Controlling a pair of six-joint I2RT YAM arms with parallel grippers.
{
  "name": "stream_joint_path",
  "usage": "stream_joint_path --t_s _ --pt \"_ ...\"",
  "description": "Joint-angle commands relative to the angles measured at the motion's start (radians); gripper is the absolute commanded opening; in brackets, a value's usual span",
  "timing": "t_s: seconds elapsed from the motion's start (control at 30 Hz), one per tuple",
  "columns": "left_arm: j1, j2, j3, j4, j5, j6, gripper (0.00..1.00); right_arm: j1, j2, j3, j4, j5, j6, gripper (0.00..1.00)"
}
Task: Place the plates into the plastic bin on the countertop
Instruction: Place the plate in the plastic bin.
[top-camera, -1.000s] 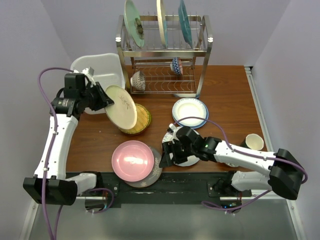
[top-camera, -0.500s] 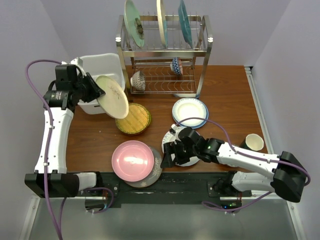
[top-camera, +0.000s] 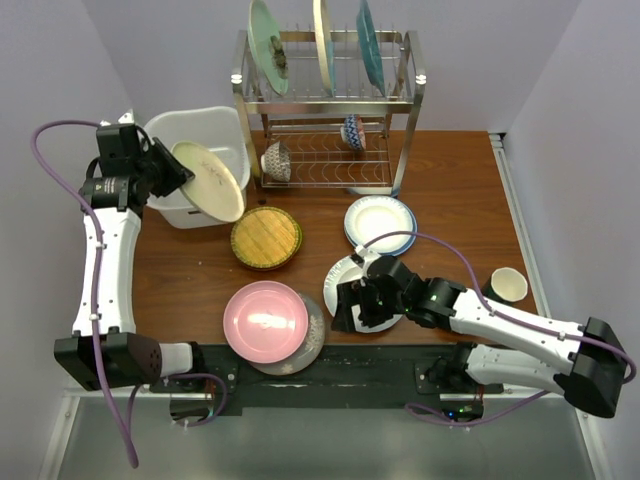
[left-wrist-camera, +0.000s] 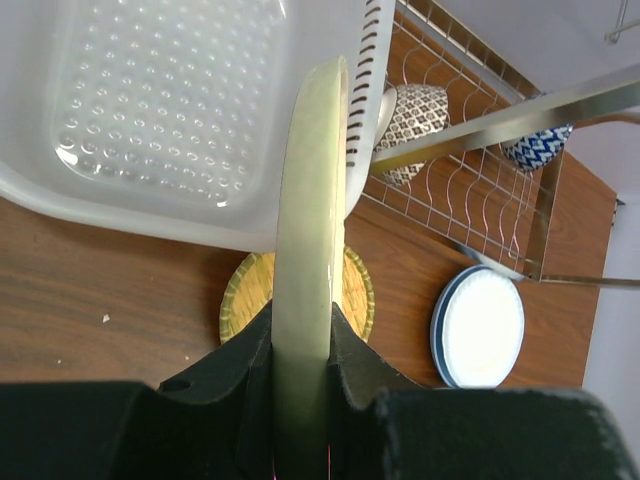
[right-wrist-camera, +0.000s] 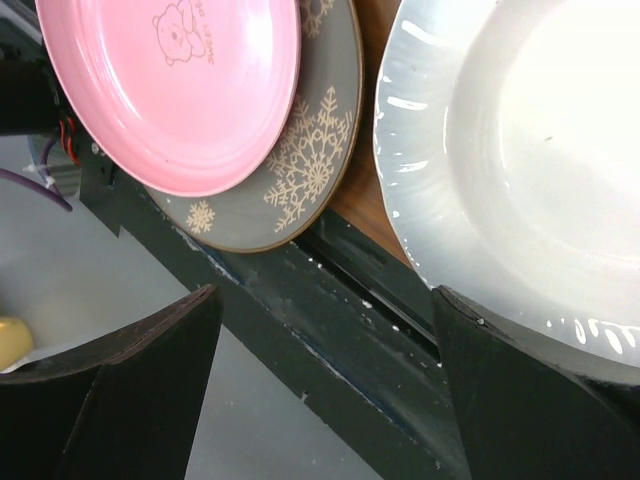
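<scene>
My left gripper (top-camera: 178, 172) (left-wrist-camera: 302, 328) is shut on a cream plate (top-camera: 210, 180) (left-wrist-camera: 311, 190), held on edge and tilted over the near right rim of the white plastic bin (top-camera: 215, 122) (left-wrist-camera: 170, 100). A woven yellow plate (top-camera: 266, 237) (left-wrist-camera: 238, 297) lies on the countertop (top-camera: 450, 190) below it. A pink plate (top-camera: 265, 320) (right-wrist-camera: 180, 80) rests on a grey snowflake plate (top-camera: 314, 338) (right-wrist-camera: 300, 170) at the near edge. My right gripper (top-camera: 350, 305) (right-wrist-camera: 325, 330) is open at the near left rim of a white plate (top-camera: 342, 276) (right-wrist-camera: 520, 150), holding nothing.
A two-tier metal rack (top-camera: 330, 110) at the back holds upright plates and two patterned bowls (top-camera: 277, 160). A blue-rimmed white plate (top-camera: 380, 222) (left-wrist-camera: 480, 325) lies right of centre. A cream cup (top-camera: 508, 284) stands at the near right.
My left arm has swung the cream plate back and left, from above the woven plate to the bin's rim. My right gripper has opened wider and shifted slightly right.
</scene>
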Motion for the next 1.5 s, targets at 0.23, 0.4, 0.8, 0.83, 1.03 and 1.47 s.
stream_joint_path --t_s 0.23,0.4,0.8,0.83,1.03,1.47 --pt "0.037 -0.014 0.004 0.263 -0.028 -0.104 0.0 0.003 0.012 0.034 -0.021 0.048 -0.022 0.89" --pt "0.042 0.002 -0.024 0.31 -0.077 -0.136 0.0 0.003 0.02 0.029 -0.022 0.049 -0.025 0.89" --pt "0.043 0.06 -0.047 0.436 -0.141 -0.194 0.0 0.003 0.032 0.025 -0.021 0.054 -0.026 0.89" --pt "0.043 0.08 -0.036 0.435 -0.143 -0.196 0.0 0.003 0.035 0.025 -0.019 0.054 -0.025 0.89" --pt "0.045 0.164 0.027 0.468 -0.147 -0.21 0.0 0.004 0.06 0.026 -0.013 0.052 -0.031 0.89" --pt "0.05 0.385 0.107 0.635 -0.111 -0.248 0.0 0.003 0.138 0.035 0.036 0.014 -0.031 0.89"
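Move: The left hand grips the pale green plate by its rim; the middle of the plastic bin lies about 15 cm ahead, 5 cm to its left and 16 cm below. The pie is some 16 cm to this hand's right, 4 cm back and 21 cm down; the speckled cup in the rack is 18 cm right, 15 cm ahead. From the right hand the bin is roughly 40 cm ahead and 39 cm left, the white plate 5 cm ahead, 6 cm right. Forward, with some drift left, the left arm carries the green plate in over the bin, about 13 cm in all and quickening; after a slight rise it sinks to end some 6 cm lower, swinging about 15 degrees counter-clockwise with its grip kept. The open right hand eases down about 3 cm beside the white plate. ##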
